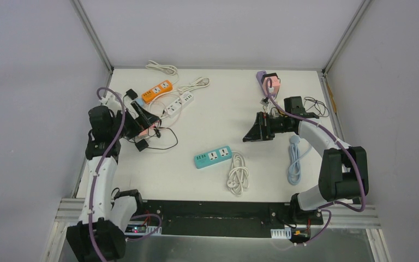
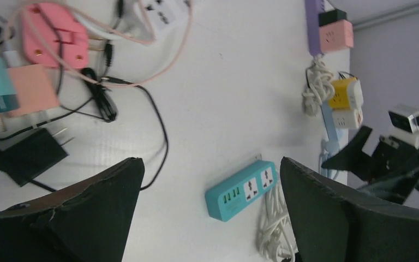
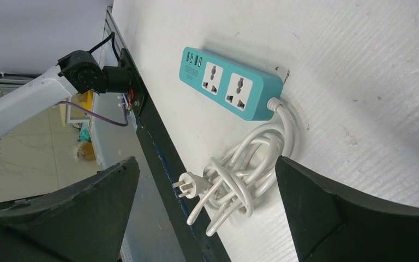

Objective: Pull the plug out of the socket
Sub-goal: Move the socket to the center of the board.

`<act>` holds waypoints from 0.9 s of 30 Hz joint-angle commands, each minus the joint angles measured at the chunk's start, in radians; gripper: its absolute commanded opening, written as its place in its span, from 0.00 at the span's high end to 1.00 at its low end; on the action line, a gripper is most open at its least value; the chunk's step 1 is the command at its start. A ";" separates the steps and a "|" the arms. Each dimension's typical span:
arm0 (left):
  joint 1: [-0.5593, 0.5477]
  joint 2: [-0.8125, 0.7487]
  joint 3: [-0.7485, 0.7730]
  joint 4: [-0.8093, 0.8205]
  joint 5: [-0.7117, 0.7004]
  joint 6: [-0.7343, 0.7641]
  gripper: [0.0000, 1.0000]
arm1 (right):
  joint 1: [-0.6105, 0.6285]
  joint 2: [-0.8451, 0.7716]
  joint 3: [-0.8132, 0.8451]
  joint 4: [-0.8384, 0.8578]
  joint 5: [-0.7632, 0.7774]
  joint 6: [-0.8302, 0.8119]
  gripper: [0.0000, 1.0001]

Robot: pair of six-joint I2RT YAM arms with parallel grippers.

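A black plug [image 2: 30,155] lies loose on the table with its two prongs bare, in no socket; its thin black cord [image 2: 158,131] loops away from it. Beside it lie a pink socket block [image 2: 49,35] and a teal and peach adapter [image 2: 11,90]. My left gripper [image 2: 210,164] hangs open above the table, nothing between its fingers. From above, the left gripper [image 1: 150,123] sits just over the black plug [image 1: 142,145]. My right gripper [image 1: 251,135] is open and empty at mid-right, looking down at the teal power strip [image 3: 232,90].
The teal power strip [image 1: 213,156] lies mid-table with its coiled white cord [image 1: 238,174]. An orange strip [image 1: 157,91] and a white strip [image 1: 177,103] lie at the back left. A purple strip with a pink adapter [image 1: 267,82] is at the back right, and a pale blue cable [image 1: 294,161] lies by the right arm.
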 commanded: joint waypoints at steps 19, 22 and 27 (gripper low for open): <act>-1.074 0.237 0.193 -0.102 -0.814 0.309 0.01 | -0.006 -0.050 -0.002 -0.013 0.029 -0.069 0.00; -1.165 0.351 0.256 -0.123 -0.873 0.376 0.01 | -0.007 -0.054 -0.003 -0.014 0.031 -0.075 0.00; -1.232 0.493 0.350 -0.155 -0.905 0.485 0.01 | -0.010 -0.054 -0.003 -0.017 0.034 -0.081 0.00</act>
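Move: The teal socket lies some 23 cm to the left hand's right, about 9 cm back and 18 cm below it. Its white cable coil is roughly 9 cm farther right and 7 cm nearer the base than the socket; the white power strip sits about 20 cm beyond the socket and 13 cm to its left. From the waiting right hand the socket is about 14 cm left, 6 cm back and 11 cm down. Rightwards in one fast sweep of some 23 cm, the empty left hand swings from the clutter on the left towards the teal socket, drawing back about 7 cm; it lifts about 3 cm at first, then sinks to end 7 cm lower. The wrist rolls so its left side rises and turns clockwise, about 60 degrees altogether, fingers tipping farther down and staying wide open. ##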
